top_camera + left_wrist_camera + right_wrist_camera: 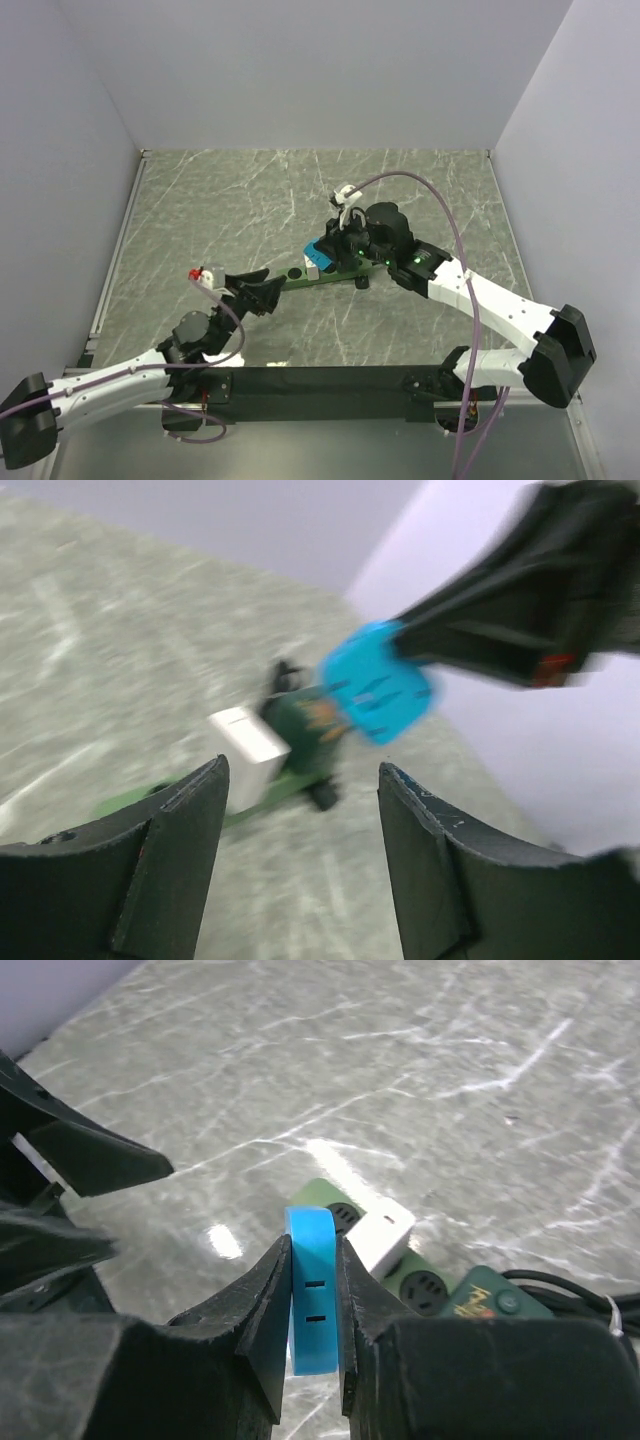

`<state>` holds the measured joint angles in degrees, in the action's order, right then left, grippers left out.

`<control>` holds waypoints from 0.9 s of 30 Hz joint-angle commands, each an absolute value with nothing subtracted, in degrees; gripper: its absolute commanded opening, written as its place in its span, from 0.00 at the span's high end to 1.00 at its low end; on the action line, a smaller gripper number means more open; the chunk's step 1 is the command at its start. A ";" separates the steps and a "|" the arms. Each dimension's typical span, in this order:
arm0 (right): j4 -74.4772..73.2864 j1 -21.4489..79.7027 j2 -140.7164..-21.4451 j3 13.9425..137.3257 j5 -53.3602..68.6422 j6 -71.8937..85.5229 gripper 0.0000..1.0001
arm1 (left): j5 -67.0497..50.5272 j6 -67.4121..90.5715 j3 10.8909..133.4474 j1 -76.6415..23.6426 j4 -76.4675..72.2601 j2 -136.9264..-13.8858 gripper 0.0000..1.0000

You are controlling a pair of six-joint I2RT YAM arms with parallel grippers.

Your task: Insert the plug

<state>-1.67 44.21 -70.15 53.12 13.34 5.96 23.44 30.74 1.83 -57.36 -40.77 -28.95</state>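
A green power strip [300,279] lies mid-table with a white plug [382,1232] seated in one socket. My right gripper [312,1250] is shut on a flat blue plug [312,1300], holding it on edge high above the strip and the white plug. Empty sockets [425,1287] show beside it. In the top view the blue plug [318,253] hangs over the strip's middle. My left gripper [300,790] is open and empty, high over the table short of the strip's left end [130,800]; its view is blurred and shows the blue plug [378,680].
The strip's dark green switch end [492,1301] has a black cord leaving to the right. A purple cable [455,235] loops over the right arm. Grey walls close in on three sides; a metal rail [115,250] runs along the table's left edge.
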 commanded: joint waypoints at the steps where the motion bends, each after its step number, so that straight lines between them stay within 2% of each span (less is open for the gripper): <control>1: -4.30 43.77 -70.92 57.48 8.35 4.22 1.00 | 32.60 33.13 -1.41 -56.16 -38.23 -34.44 0.34; 5: -5.97 43.95 -74.87 61.33 9.57 2.29 1.00 | 33.05 37.51 -0.62 -52.49 -39.99 -43.57 0.35; 10: -5.98 44.56 -79.70 64.15 15.73 -6.39 1.00 | 26.91 38.93 -1.93 -47.73 -45.52 -47.72 0.35; 16: -11.76 44.47 -87.26 72.67 22.14 -15.54 1.00 | 22.07 36.92 -3.78 -45.18 -49.56 -46.76 0.35; 21: -15.99 44.38 -89.82 77.60 29.25 -20.29 1.00 | 9.78 32.26 -6.94 -43.16 -58.35 -44.39 0.34; 27: -24.60 43.33 -89.39 80.42 39.54 -28.64 1.00 | -0.43 29.80 -8.09 -42.45 -59.86 -39.38 0.35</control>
<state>-19.55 44.10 -90.30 77.19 31.99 -22.17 8.08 32.34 1.85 -42.81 -55.02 -41.06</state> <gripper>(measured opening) 0.263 0.657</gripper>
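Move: The right hand holds the blue plug; the free socket at the strip's left end is about 7 cm to its left, 1 cm ahead and 10 cm below. The white plug stands in the next socket, 3 cm left and 1 cm ahead; the other free socket lies 2 cm right, 2 cm ahead, and the green adapter 6 cm right, 3 cm ahead. From the left hand, the end socket is some 7 cm ahead, 5 cm right, 8 cm below. Keeping its grip on the blue plug, the right hand carries it about 6 cm left towards the strip's free end socket, first easing forward and dipping slightly, then drawing most of the way back, while it swings some 30 degrees counter-clockwise and its fingers tip a little lower. The open left hand dips steeply beside the strip's left end while going forward and somewhat left, then rises again to about its old height, finishing roughly 3 cm farther forward. ##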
